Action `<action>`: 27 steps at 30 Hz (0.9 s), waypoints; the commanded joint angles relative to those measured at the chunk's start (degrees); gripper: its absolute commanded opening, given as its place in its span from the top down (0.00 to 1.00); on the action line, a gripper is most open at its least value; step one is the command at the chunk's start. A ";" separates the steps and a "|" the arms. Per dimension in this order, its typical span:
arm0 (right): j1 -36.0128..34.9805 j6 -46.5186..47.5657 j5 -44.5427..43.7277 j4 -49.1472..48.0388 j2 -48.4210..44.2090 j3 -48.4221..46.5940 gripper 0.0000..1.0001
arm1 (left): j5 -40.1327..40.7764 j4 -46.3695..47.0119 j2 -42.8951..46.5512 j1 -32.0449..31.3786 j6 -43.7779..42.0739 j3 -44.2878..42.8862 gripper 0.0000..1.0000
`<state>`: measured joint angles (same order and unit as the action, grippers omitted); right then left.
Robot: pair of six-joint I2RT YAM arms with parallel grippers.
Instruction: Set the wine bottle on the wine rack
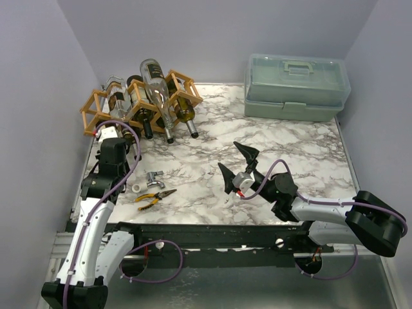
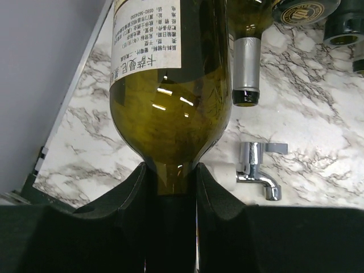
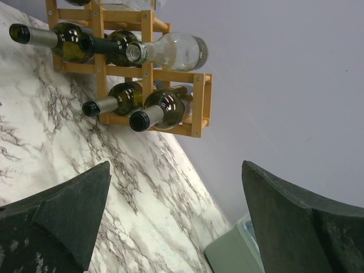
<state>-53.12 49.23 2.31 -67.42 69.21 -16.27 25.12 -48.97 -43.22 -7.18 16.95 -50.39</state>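
Observation:
The wine bottle [image 2: 170, 108] is dark green glass with a white label. My left gripper [image 2: 170, 170] is shut on its neck. In the top view this bottle [image 1: 118, 102] lies at the left end of the wine rack [image 1: 86, 122], a light wooden lattice at the table's back left, with my left gripper [image 1: 113, 132] just in front of it. Several other bottles [image 1: 158, 90] rest in the rack, necks pointing toward me. My right gripper [image 1: 235, 164] hovers open over the middle of the table with nothing between its fingers. The right wrist view also shows that gripper [image 3: 176, 168] facing the rack [image 3: 170, 75].
A translucent green toolbox [image 1: 296, 87] stands at the back right. A chrome faucet [image 1: 153, 176], a small white ring [image 1: 138, 188] and yellow-handled pliers [image 1: 154, 197] lie on the marble top near the left arm. Walls close in on the left, back and right.

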 commanded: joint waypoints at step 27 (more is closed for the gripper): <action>0.13 -1.44 0.86 -4.05 0.60 0.98 0.00 | -7.81 50.84 -11.11 14.61 -15.47 10.27 1.00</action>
<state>-53.12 48.80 2.35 -68.14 69.25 -15.84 19.09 -15.27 -51.94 4.84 -0.34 -37.56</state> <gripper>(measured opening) 0.998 0.322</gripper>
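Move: The left hand holds the wine bottle by its neck, base end leading. The open leftmost cell of the wine rack lies about 21 cm ahead of it, 10 cm to its left and some 4 cm lower. The silver-necked bottle is roughly 17 cm straight ahead and 10 cm down; the tap is about 5 cm ahead, 9 cm right, 16 cm below. From the right hand the cell is some 19 cm ahead, 49 cm left and 8 cm lower. Forward and to its left, sinking slightly, the left hand travels about 9 cm in all, carrying the wine bottle base first towards the rack's leftmost cell, between its wooden bars. The hand rolls some 10 degrees, left side rising, and tips up a little; the fingers keep their grip on the neck. ##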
